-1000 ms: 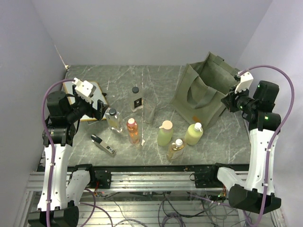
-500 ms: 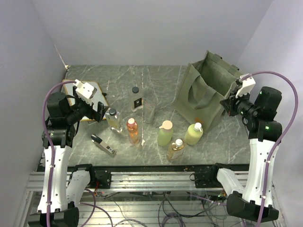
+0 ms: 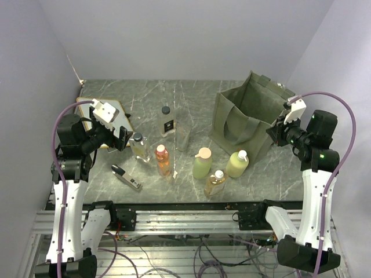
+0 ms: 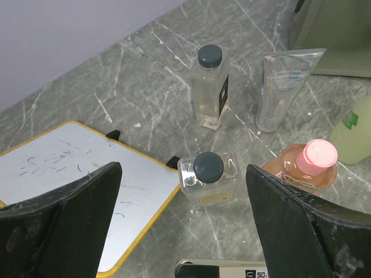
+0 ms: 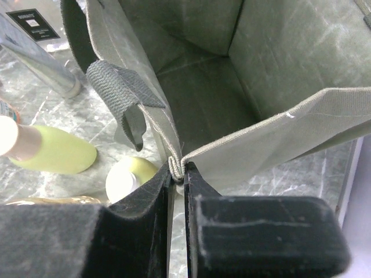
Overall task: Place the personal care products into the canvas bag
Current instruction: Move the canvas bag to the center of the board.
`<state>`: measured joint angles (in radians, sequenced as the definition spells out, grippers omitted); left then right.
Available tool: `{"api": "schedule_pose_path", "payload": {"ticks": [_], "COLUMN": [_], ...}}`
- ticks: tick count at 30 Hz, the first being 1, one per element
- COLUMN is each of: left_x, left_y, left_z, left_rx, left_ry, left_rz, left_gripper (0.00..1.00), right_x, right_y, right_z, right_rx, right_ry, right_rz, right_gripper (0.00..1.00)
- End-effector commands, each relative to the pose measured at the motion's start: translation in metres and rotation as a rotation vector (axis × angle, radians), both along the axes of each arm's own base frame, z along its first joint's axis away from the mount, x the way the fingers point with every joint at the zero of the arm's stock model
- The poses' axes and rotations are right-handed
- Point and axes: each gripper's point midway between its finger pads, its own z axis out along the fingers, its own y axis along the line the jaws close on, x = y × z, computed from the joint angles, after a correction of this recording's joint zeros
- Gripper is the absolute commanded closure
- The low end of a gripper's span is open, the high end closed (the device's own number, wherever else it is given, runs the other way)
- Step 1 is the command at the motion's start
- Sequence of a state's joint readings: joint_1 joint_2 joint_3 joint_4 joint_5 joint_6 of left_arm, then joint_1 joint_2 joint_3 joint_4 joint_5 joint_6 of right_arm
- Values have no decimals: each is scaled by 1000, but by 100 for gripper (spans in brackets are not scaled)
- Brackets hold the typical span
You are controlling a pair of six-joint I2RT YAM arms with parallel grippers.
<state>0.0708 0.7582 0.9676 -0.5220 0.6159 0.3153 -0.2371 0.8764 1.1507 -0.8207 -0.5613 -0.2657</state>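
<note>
The olive canvas bag [image 3: 243, 119] stands open at the back right, its inside [image 5: 220, 87] empty. My right gripper [image 3: 273, 132] is shut on the folded rim at its near right corner [image 5: 178, 172]. The personal care products stand mid-table. They are a short clear bottle [image 3: 138, 145], an orange bottle [image 3: 163, 160], a tall clear bottle [image 3: 167, 121], a grey tube [image 3: 183, 136], two yellow-green bottles [image 3: 202, 164] [image 3: 237, 164] and an amber bottle [image 3: 215, 183]. My left gripper [image 3: 120, 138] [image 4: 182, 226] hangs open above and just left of the short clear bottle [image 4: 208, 176], with nothing between its fingers.
A white board with a yellow edge [image 3: 108, 119] [image 4: 64, 185] lies at the left under my left arm. A slim black-and-silver gadget [image 3: 126, 178] lies in front of it. Walls close in the table at the back and on both sides.
My right gripper has drawn the bag's corner toward the near side, and the bag has shifted left and spread squarer. The left arm has barely moved.
</note>
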Motion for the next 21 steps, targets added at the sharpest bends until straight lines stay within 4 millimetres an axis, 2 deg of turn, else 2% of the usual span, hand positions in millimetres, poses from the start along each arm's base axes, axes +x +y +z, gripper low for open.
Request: {"api": "schedule_pose_path", "payload": {"ticks": [1,6,8,9,16,21], "left_x": [-2,-3,-4,-5,-1,6], "left_y": [-3,-2,-2,-2,2,9], "left_z": [0,0,0,0,8,4], "left_rx": [-5,3,9,11,-20,-9], "left_ry": [-6,-8,-12,-14,-17,19], "left_rz": [-27,-23,-28,-31,19,59], "left_gripper": [1,1,1,1,1,1], "right_x": [0,-4,-5,-6,-16,-16], "right_y": [0,1,2,2,19,32], "right_z": [13,13,16,19,56,64], "right_rx": [-31,-46,-58,-60,-57,-30], "right_ry": [-68,-53,-45,-44,-116,-110], "right_rz": [13,38,55,57,157,256], "right_gripper": [86,49,28,22,19,23]}}
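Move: My right fingers are shut on the near right corner of the canvas bag's rim; the bag's middle lies about 10 cm ahead, 5 cm left and 12 cm below. The yellow pump bottle stands some 8 cm back and 8 cm left of that hand, the green bottle about 8 cm back and 20 cm left, both roughly 16 cm below. From my left hand the bag is about 11 cm ahead, 43 cm right and 13 cm lower. I open my right fingers wide and let go of the bag's rim corner, holding the hand almost still while they part. Then I lift straight up off the rim, quickening to about 6 cm, easing a couple of centimetres left over the bag's corner while the hand turns some 10 degrees counter-clockwise and its fingertips tip up a little. ##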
